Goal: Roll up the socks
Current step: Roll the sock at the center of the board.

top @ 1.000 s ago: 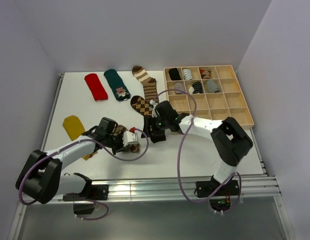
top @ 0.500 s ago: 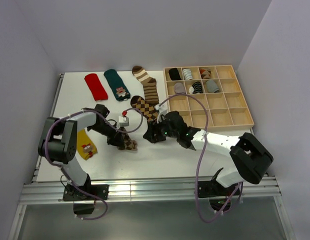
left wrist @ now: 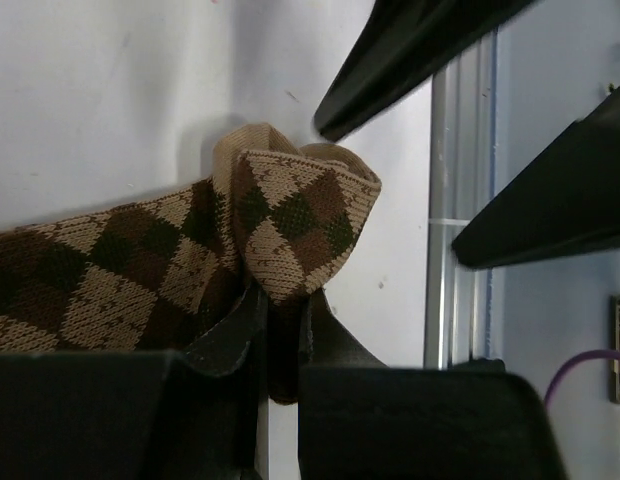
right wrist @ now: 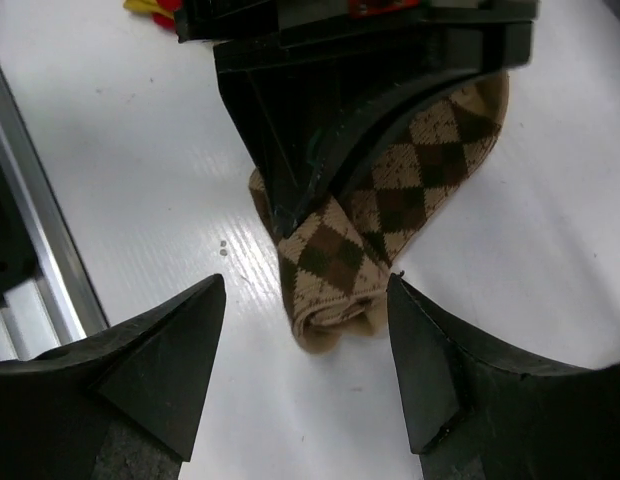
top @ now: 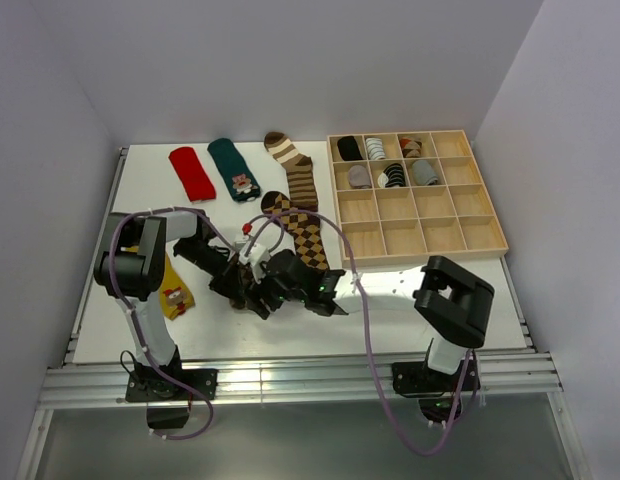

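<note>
In the left wrist view a brown argyle sock lies with its end folded over, and my left gripper is shut on that fold. My right gripper faces it from the opposite side, open, its fingertips either side of the rolled end and not touching it. From above, both grippers meet at the front middle of the table. A second argyle sock lies flat behind them. Further back lie red, dark teal and brown-and-cream striped socks. Partly under the left arm is a mustard yellow sock.
A wooden compartment tray stands at the back right, with several rolled socks in its upper cells. The metal rail runs along the table's near edge. The right arm's cable loops over the table's middle.
The right arm has swung left across the table to face the left gripper, and its jaws have spread a little wider. The left gripper keeps its hold on the argyle sock.
</note>
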Controlling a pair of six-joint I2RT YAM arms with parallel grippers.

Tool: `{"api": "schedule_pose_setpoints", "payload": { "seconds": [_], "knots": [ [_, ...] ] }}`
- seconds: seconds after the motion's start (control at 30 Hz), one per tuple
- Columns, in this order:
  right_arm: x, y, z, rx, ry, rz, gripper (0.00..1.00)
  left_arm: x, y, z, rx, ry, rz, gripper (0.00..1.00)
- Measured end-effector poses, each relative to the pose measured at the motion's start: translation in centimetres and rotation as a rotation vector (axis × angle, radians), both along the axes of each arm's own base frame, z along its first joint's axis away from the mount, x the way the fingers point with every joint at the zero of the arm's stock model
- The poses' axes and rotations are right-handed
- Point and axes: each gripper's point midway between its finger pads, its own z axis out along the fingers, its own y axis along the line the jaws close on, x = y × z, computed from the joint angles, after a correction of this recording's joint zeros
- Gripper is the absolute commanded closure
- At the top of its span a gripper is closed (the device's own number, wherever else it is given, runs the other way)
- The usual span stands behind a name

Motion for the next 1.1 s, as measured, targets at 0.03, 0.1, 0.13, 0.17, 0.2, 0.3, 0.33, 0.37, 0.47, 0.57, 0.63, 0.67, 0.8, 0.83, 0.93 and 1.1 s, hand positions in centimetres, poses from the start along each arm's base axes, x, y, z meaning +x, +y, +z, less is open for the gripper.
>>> {"api": "schedule_pose_setpoints", "payload": {
  "seconds": [0.03, 0.1, 0.13, 0.17, 0.2, 0.3, 0.33, 0.37, 0.47, 0.57, 0.63, 0.67, 0.8, 0.83, 0.93, 1.1],
  "knots": [
    [-0.1, 0.3, -0.4, -0.018, -0.012, 0.009, 0.27, -0.2, 0.0, 0.0, 0.000, 0.007, -0.003, 0.99],
    [-0.2, 0.6, -1.1, -0.054, -0.027, 0.017, 0.27, -0.5, 0.1, 0.0, 0.000, 0.022, -0.009, 1.00],
    [-0.3, 0.6, -1.6, -0.081, -0.039, 0.022, 0.27, -0.6, 0.1, 0.0, 0.000, 0.029, -0.012, 1.00],
    [-0.3, 0.7, -1.9, -0.100, -0.049, 0.028, 0.27, -0.7, 0.2, 0.0, 0.000, 0.035, -0.014, 1.00],
    [-0.3, 0.8, -2.2, -0.115, -0.059, 0.030, 0.27, -0.8, 0.2, 0.0, -0.001, 0.041, -0.017, 1.00],
    [0.0, 1.1, -2.7, -0.154, -0.092, 0.035, 0.27, -1.0, 0.2, 0.0, -0.002, 0.056, -0.023, 1.00],
    [0.1, 1.1, -2.8, -0.165, -0.101, 0.038, 0.27, -1.0, 0.2, 0.0, -0.003, 0.059, -0.025, 1.00],
    [0.2, 1.1, -3.0, -0.174, -0.107, 0.041, 0.27, -1.1, 0.3, 0.0, -0.003, 0.061, -0.027, 1.00],
    [0.4, 1.3, -3.6, -0.200, -0.121, 0.044, 0.30, -1.2, 0.3, 0.0, -0.005, 0.064, -0.032, 1.00],
    [0.2, 1.7, -4.1, -0.214, -0.125, 0.055, 0.33, -1.2, 0.3, 0.0, -0.005, 0.066, -0.034, 1.00],
    [0.0, 2.0, -4.3, -0.219, -0.129, 0.062, 0.39, -1.2, 0.3, -0.1, -0.004, 0.076, -0.033, 1.00],
    [-0.2, 2.0, -4.5, -0.223, -0.131, 0.065, 0.42, -1.2, 0.3, 0.0, -0.004, 0.078, -0.035, 1.00],
    [-0.5, 2.2, -5.3, -0.244, -0.134, 0.076, 0.68, -1.0, 0.3, 0.0, 0.000, 0.085, -0.036, 0.94],
    [-0.6, 2.2, -5.4, -0.247, -0.135, 0.075, 0.74, -1.0, 0.3, -0.1, 0.003, 0.088, -0.035, 0.91],
    [-0.5, 2.2, -5.3, -0.248, -0.139, 0.065, 0.82, -0.8, 0.4, -0.1, 0.009, 0.087, -0.031, 0.75],
    [0.0, 2.2, -5.2, -0.244, -0.152, 0.034, 0.88, 0.1, 0.5, 0.1, 0.028, 0.081, -0.001, 0.67]
  ]
}}
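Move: Some 6 cm below the right hand and about 2 cm to its left is the rolled end of the checkered sock, level with it fore and aft. The left hand already pinches it, its middle about 1 cm to the right of those fingertips. The yellow sock lies roughly 20 cm left and 5 cm farther out from the right hand; the second checkered sock lies about 10 cm right and 14 cm farther out. Sinking about 5 cm and easing some 2 cm left, the open right hand tips its fingers about 15 degrees steeper, then closes them around the rolled end beside the left fingertips. The left hand keeps its pinch, drawing back about 1 cm and returning, and at the very end begins to ease its fingers open. ##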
